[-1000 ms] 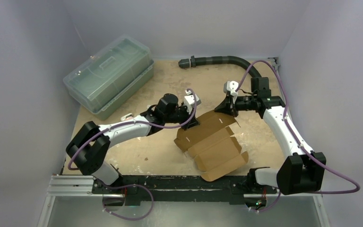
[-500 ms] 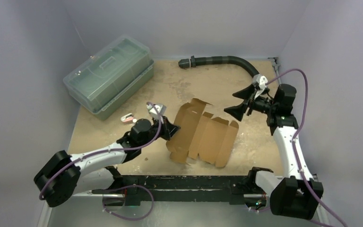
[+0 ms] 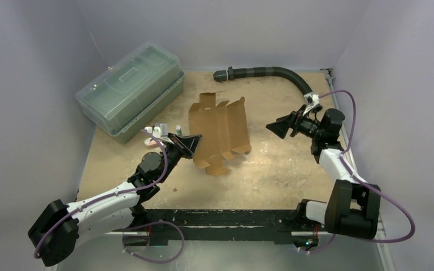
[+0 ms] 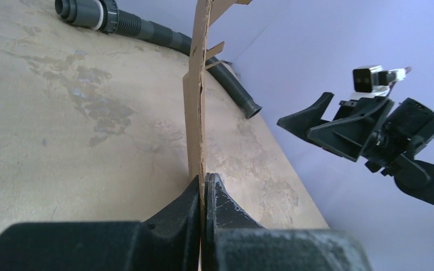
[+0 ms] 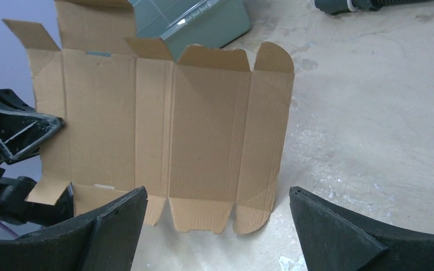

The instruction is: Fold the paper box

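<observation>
The paper box (image 3: 219, 131) is a flat brown die-cut sheet with flaps and tabs, held up in the air near the table's middle. My left gripper (image 3: 191, 144) is shut on its left edge. In the left wrist view the sheet (image 4: 195, 101) runs edge-on straight up from the closed left gripper (image 4: 204, 179). My right gripper (image 3: 277, 129) hangs open to the right of the sheet, well apart from it. The right wrist view faces the sheet's broad side (image 5: 192, 124) between the spread right gripper (image 5: 217, 195), with the left gripper (image 5: 34, 127) at the sheet's left edge.
A large clear greenish lidded bin (image 3: 131, 90) stands at the back left. A black ribbed hose (image 3: 265, 72) lies along the back edge. A small white and pink object (image 3: 153, 137) lies by the left gripper. Lilac walls enclose three sides.
The right gripper has let go of the sheet, opened and drawn back to the right. The left gripper has shut on the sheet and swung it upright toward the back left.
</observation>
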Motion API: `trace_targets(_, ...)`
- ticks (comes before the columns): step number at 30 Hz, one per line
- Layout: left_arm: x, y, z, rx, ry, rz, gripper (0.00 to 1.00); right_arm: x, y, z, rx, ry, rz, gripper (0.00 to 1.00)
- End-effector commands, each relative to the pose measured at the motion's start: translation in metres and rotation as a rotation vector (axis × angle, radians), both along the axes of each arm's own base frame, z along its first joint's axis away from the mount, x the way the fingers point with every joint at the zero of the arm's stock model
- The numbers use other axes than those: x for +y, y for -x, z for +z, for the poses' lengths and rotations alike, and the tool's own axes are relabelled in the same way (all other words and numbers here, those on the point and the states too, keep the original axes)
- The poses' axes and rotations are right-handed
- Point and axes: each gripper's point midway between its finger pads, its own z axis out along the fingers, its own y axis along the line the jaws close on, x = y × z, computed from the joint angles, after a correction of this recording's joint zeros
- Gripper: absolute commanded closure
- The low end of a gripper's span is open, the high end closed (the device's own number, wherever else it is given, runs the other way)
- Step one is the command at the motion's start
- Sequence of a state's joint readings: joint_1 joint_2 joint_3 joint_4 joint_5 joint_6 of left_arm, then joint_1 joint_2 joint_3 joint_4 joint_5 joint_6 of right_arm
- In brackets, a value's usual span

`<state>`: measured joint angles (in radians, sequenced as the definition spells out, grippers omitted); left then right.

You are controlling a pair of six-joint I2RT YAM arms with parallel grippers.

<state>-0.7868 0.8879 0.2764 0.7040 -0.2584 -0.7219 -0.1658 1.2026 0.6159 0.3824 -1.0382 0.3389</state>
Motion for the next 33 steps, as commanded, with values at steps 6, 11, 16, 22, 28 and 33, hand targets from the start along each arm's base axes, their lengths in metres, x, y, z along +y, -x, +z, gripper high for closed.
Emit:
trace_targets(6,-0.008,0.020,0.052,-0.233,-0.004,-0.105,1.00,0.010,0.005,-0.004,-0.073,-0.047,0.123,0.01)
trace_targets(11,-0.013,0.038,0.077,-0.357,-0.069,-0.190,1.00,0.017,0.020,0.003,-0.121,-0.035,0.250,0.01)
trace_targets(16,-0.024,0.053,0.099,-0.439,-0.091,-0.288,1.00,0.021,0.029,0.018,-0.166,-0.042,0.294,0.01)
trace_targets(22,-0.032,0.064,0.122,-0.487,-0.089,-0.357,1.00,0.023,0.044,0.051,-0.287,0.013,0.354,0.01)
trace_targets(28,-0.034,0.073,0.138,-0.514,-0.083,-0.397,1.00,0.014,0.038,0.055,-0.303,0.099,0.303,0.01)
trace_targets(33,-0.034,0.077,0.148,-0.522,-0.087,-0.418,1.00,0.005,0.037,0.060,-0.334,0.134,0.275,0.01)
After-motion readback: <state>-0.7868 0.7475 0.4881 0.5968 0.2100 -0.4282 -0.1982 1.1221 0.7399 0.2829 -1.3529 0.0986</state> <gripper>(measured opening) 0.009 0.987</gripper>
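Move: The paper box, flat and unfolded, is already pinched at its left edge by the left hand; its middle lies about 7 cm to the right and 2 cm ahead, 2 cm lower. The small bottle is some 15 cm ahead, 8 cm left, and the green bin about 24 cm ahead, 24 cm left. From the right hand the box's middle lies roughly 19 cm left, level ahead and slightly below; the black hose crosses about 34 cm straight ahead, low on the table. The box is lifted and swung towards the right hand by the left, which keeps its pinch on the edge, rises about 11 cm while drawing back 6 and a little right, and turns clockwise as its fingers tip up some 25 degrees. The right hand, fingers staying wide open, dips 2 cm, draws back about 4 cm, then rises to 6 cm above its start, turning counter-clockwise and tipping up. ##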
